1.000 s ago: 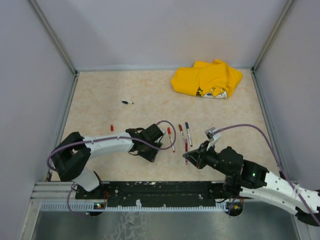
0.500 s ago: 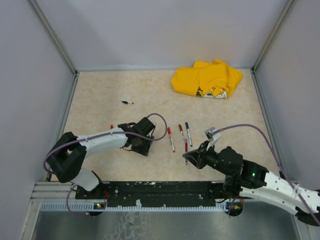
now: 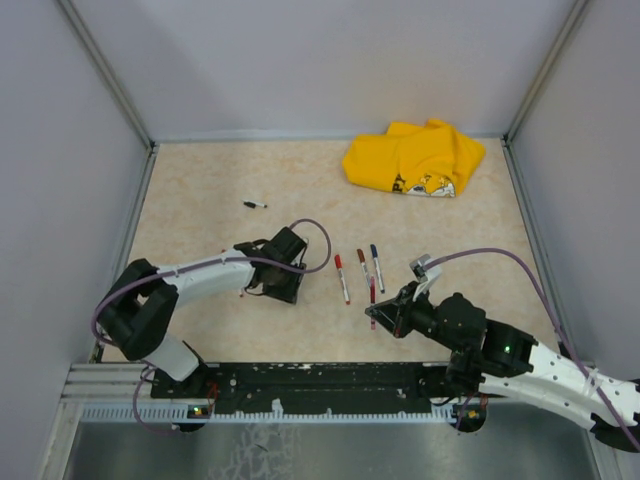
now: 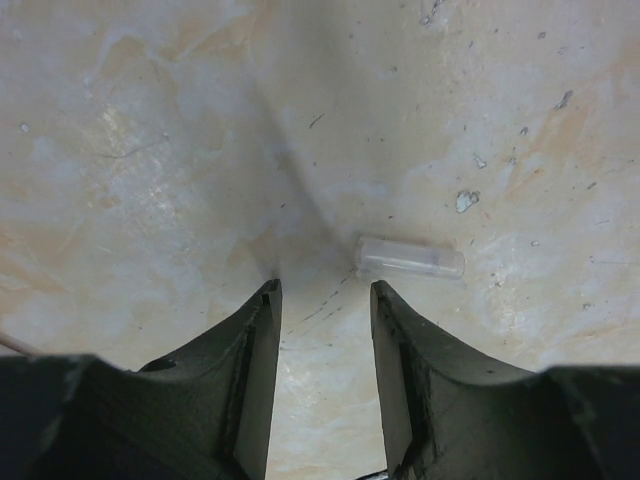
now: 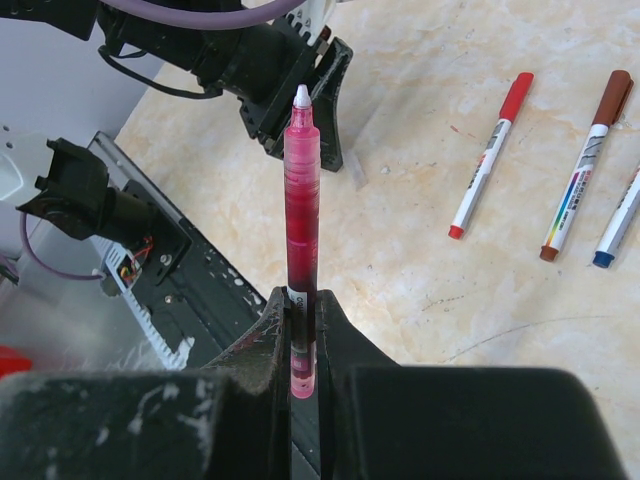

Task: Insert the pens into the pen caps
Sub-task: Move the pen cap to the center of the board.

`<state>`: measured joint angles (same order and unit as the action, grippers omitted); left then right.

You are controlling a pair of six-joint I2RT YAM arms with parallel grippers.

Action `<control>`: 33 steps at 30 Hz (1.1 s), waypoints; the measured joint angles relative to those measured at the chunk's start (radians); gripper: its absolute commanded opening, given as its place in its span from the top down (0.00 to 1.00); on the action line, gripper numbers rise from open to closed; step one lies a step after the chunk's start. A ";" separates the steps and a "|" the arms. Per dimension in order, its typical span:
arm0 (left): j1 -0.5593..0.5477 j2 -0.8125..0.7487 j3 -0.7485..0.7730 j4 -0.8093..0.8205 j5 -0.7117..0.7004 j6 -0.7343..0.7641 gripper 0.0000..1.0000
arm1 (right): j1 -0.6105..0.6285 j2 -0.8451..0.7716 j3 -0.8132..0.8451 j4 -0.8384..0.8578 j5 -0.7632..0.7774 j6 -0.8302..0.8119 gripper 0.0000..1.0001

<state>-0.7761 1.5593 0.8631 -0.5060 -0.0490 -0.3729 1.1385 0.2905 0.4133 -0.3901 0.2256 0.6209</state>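
Observation:
My left gripper (image 4: 325,290) hangs open just above the table with nothing between its fingers. A short clear plastic pen cap (image 4: 410,258) lies flat just beyond its right fingertip. In the top view the left gripper (image 3: 283,290) is left of three capped pens: red (image 3: 342,278), brown (image 3: 364,268) and blue (image 3: 376,268). My right gripper (image 5: 303,300) is shut on an uncapped red pen (image 5: 302,190), its white tip pointing toward the back of the table. In the top view the right gripper (image 3: 378,312) sits just below the pen row.
A crumpled yellow cloth (image 3: 415,158) lies at the back right. A small black piece (image 3: 255,205) rests at the back left. The black base rail (image 3: 320,385) runs along the near edge. Grey walls enclose the table on three sides.
The left gripper has slid left, away from the row of pens, staying open. The right gripper and its red pen have not moved.

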 measured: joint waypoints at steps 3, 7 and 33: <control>0.000 0.014 0.012 0.010 -0.002 0.000 0.54 | 0.000 0.000 0.000 0.000 0.000 0.000 1.00; 0.000 0.029 0.026 0.018 -0.006 0.000 0.54 | 0.000 0.000 0.000 -0.001 0.000 0.000 1.00; -0.039 -0.024 0.137 0.005 -0.169 -0.130 0.57 | 0.000 0.000 0.000 -0.006 0.001 0.001 1.00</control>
<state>-0.8146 1.5352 0.9997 -0.5011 -0.2180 -0.5034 1.1389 0.2905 0.4133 -0.3965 0.2264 0.6216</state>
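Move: The clear pen cap lies crosswise on the board just off the left hand's right fingertip, about 3 cm to the hand's right, 2 cm ahead and roughly 1 cm below. The red marker lies some 12 cm right and 4 cm ahead of this hand, the brown marker about 17 cm right and 6 cm ahead, both at table height. From the right hand, the cap is roughly 15 cm left, 10 cm ahead and 17 cm below. Forward and a little right, low over the board, the left hand travels about 4 cm with its fingers half open, its right fingertip nudging the near-hand end of the pen cap. Then it rises some 5 cm, clear of the cap, tilting the fingertips about 10 degrees forward with a slight counter-clockwise turn. The right hand keeps its hold on the uncapped pink pen. ##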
